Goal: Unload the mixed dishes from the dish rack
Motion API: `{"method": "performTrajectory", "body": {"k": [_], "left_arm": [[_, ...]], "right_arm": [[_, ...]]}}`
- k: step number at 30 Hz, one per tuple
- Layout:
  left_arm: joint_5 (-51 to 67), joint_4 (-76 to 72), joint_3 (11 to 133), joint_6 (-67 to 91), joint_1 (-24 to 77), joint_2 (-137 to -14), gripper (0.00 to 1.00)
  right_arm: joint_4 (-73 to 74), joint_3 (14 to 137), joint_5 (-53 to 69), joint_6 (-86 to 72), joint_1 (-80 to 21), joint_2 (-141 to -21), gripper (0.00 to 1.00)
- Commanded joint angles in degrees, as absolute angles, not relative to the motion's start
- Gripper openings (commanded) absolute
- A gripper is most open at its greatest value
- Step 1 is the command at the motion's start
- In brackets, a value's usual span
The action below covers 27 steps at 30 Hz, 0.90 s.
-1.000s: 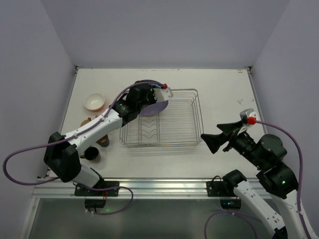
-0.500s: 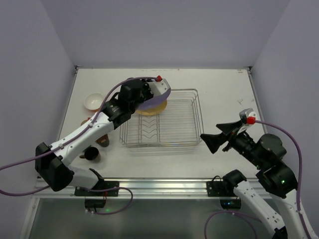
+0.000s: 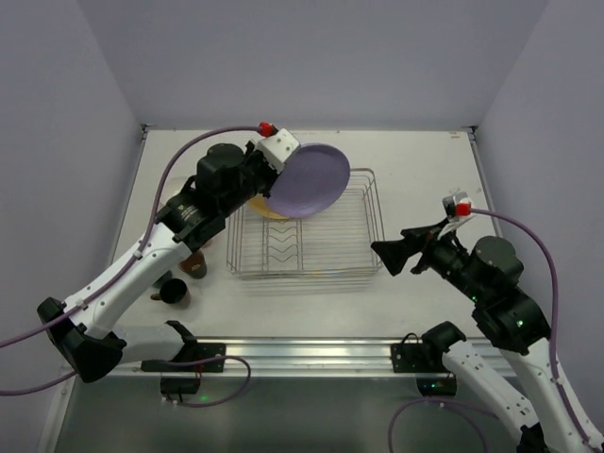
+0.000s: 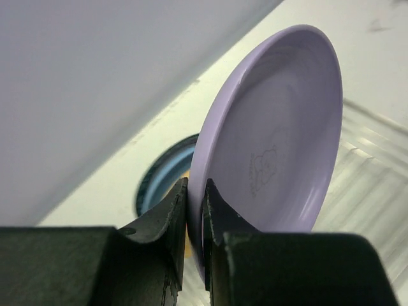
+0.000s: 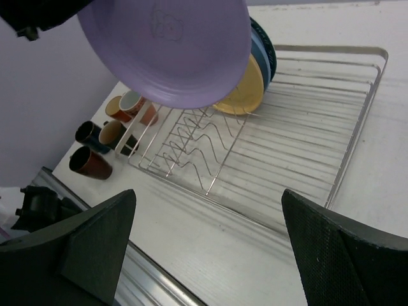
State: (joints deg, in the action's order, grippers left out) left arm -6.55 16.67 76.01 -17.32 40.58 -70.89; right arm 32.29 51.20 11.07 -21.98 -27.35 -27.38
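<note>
My left gripper (image 3: 275, 179) (image 4: 194, 213) is shut on the rim of a lavender plate (image 3: 310, 179) (image 4: 280, 140) (image 5: 172, 44), held in the air over the far left corner of the dish rack (image 3: 351, 247) (image 5: 357, 134). A yellow plate (image 3: 273, 210) (image 5: 245, 92) and a blue plate (image 4: 155, 186) (image 5: 262, 46) still stand on edge in the rack's dividers below it. My right gripper (image 3: 400, 259) (image 5: 207, 236) hangs wide open and empty just off the rack's right side.
Several small cups (image 5: 102, 137) stand on the table left of the rack, among them a black one (image 3: 174, 291) and a brown one (image 3: 195, 267). Grey walls close in the table on three sides. A metal rail (image 3: 302, 354) runs along the near edge.
My left arm has lifted the lavender plate up out of the rack's dividers and swung it to the right, uncovering the yellow plate. The right gripper has shifted slightly left and stays open.
</note>
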Motion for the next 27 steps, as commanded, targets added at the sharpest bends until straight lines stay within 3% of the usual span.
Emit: {"method": "performTrajectory", "body": {"k": [1,6,9,16,27], "left_arm": [[3.6,16.6,79.4,5.1,40.9,-69.2,0.00],[5.9,16.0,73.5,22.6,40.8,-69.0,0.00],[7.1,12.8,67.8,29.8,40.8,-67.9,0.00],[9.6,5.7,60.0,35.5,39.4,-65.0,0.00],[13.8,4.0,57.4,36.6,37.6,-64.5,0.00]], "right_arm": [[28.6,53.3,5.1,-27.7,-27.3,-33.2,0.97],[27.1,56.8,6.7,-27.3,-26.5,-40.8,0.92],[27.1,58.7,10.2,-25.0,-23.0,-44.9,0.80],[25.9,57.0,12.7,-20.7,-20.0,-46.5,0.62],[25.1,56.3,18.7,-20.7,-20.0,-51.8,0.35]]}}
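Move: The left hand already holds the purple plate by its rim; the plate's middle lies about 4 cm ahead, 8 cm right and level with that hand. The right gripper, where it is being taken, is roughly 13 cm back, 25 cm right and 6 cm below. From the open right hand, the purple plate is some 17 cm ahead, 17 cm left and 6 cm up; the yellow plate about 19 ahead, 26 left, 14 below; the dish rack's middle 14 ahead, 20 left, 26 below. Down, back and to the right, the left hand swings the purple plate over the rack towards the right hand, ending some 8 cm lower while its fingers tip down about 40 degrees and it rolls left side down, keeping its rim grip. The right hand reaches forward some 8 cm, sinking a little, and closes from wide open to about a third, its fingers straddling the plate's right rim. ##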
